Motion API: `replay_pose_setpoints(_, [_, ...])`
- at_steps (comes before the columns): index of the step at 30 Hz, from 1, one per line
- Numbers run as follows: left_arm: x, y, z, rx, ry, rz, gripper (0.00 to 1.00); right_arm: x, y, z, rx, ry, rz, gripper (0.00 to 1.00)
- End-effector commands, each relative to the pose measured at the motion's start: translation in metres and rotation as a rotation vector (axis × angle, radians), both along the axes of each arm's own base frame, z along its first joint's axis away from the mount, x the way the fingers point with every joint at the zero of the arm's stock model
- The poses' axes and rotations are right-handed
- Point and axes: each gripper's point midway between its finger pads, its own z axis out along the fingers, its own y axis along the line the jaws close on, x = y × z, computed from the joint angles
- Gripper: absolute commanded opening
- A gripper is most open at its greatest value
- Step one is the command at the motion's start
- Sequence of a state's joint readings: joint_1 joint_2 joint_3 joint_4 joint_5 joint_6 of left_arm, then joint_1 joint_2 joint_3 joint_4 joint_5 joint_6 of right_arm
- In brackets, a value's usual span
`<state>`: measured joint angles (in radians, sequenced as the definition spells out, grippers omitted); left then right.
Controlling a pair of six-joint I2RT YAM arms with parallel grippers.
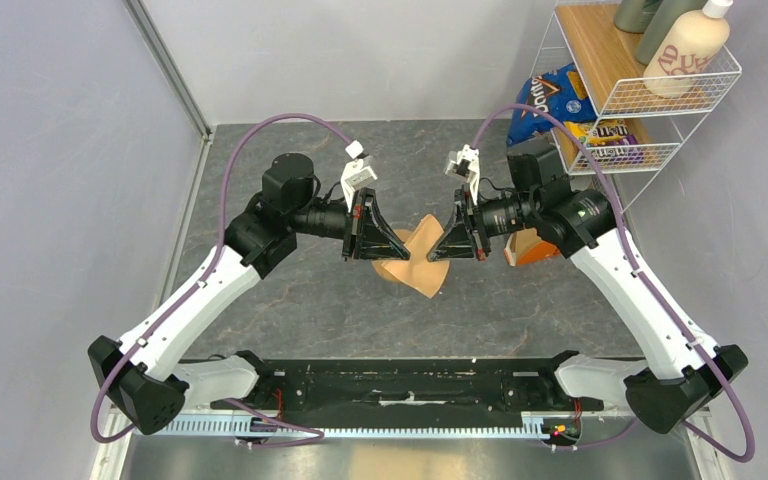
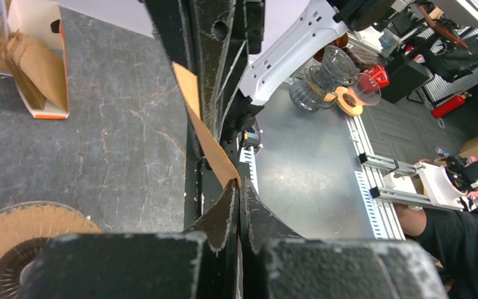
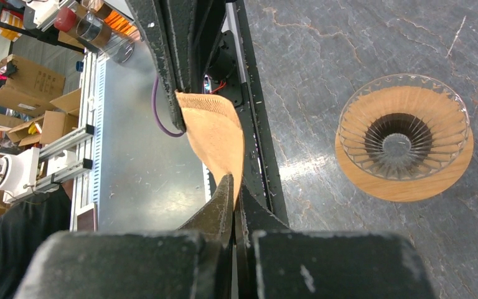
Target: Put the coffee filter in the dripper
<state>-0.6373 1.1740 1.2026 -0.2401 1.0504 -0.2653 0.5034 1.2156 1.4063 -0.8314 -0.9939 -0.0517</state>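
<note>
The tan coffee filter (image 1: 423, 243) hangs in the air between both grippers. My left gripper (image 1: 398, 248) is shut on one edge of it (image 2: 208, 134). My right gripper (image 1: 433, 252) is shut on the opposite edge (image 3: 215, 131). The paper bows open between the fingertips. The dripper (image 3: 404, 134), a clear ribbed glass cone on a round wooden collar, stands upright on the table below and beside the filter. It also shows at the lower left of the left wrist view (image 2: 25, 230). In the top view the filter and grippers mostly hide it.
An open orange-edged box of filters (image 2: 37, 68) (image 1: 530, 246) stands on the table behind the right gripper. A white wire shelf (image 1: 650, 100) with bottles and snack bags stands at the back right. Grey walls close the left and back.
</note>
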Motion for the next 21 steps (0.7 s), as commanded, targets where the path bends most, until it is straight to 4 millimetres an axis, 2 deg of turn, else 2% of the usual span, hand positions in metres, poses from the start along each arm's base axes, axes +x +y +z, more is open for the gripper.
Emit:
replay_pose_setpoints(1, [-0.023,0.002,0.022,-0.074,-0.021,-0.120,0.02,0.008,0.004,0.000,-0.006,-0.010,-0.009,0.00])
replay_pose_setpoints(7, [-0.032,0.003,0.019,-0.073,0.007,-0.160,0.02,0.008,0.011,0.010,0.048,0.002,0.020,0.00])
replay_pose_setpoints(15, [-0.029,0.001,0.012,-0.065,0.025,-0.137,0.02,0.000,0.011,0.013,0.068,0.016,0.036,0.00])
replay_pose_setpoints(16, [-0.026,0.001,0.013,-0.064,0.018,-0.119,0.06,0.000,0.010,0.013,0.065,0.010,0.032,0.00])
replay_pose_setpoints(18, [-0.019,0.005,0.011,-0.042,0.007,-0.071,0.30,-0.003,0.007,0.013,0.058,-0.001,0.026,0.00])
replay_pose_setpoints(19, [-0.016,0.007,0.006,-0.012,0.006,-0.044,0.48,-0.004,0.006,0.014,0.054,0.002,0.022,0.00])
replay_pose_setpoints(20, [-0.015,0.009,0.000,0.013,-0.014,-0.025,0.58,-0.005,0.005,0.014,0.054,0.001,0.020,0.00])
replay_pose_setpoints(21, [-0.012,0.011,-0.004,0.028,-0.026,-0.003,0.62,-0.006,0.004,0.015,0.054,-0.003,0.018,0.00])
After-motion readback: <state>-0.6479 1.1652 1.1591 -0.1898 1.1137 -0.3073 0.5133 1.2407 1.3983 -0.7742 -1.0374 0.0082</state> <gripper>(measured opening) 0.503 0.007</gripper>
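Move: Both hands already pinch the coffee filter between them, its middle roughly 2 cm right of the left hand point and at its height, and about 1 cm left of the right hand's. The dripper, set in its wooden ring, waits some 10 cm ahead of the left hand, about 1 cm to its left and 16 cm lower; from the right hand it is about 10 cm ahead, 4 cm left and 15 cm below. The filter box stands roughly 22 cm right of the right hand, 13 cm ahead and 25 cm below. Still pinching its side of the paper, the left hand draws about 1.5 cm back towards the robot, turning some 5 degrees clockwise, then stops and opens its fingers to about half, letting go of the paper between them. Meanwhile the right hand keeps the filter shut in its fingers and eases about 1 cm left towards the left hand, its wrist tipping only a few degrees, both staying well above the dripper. ##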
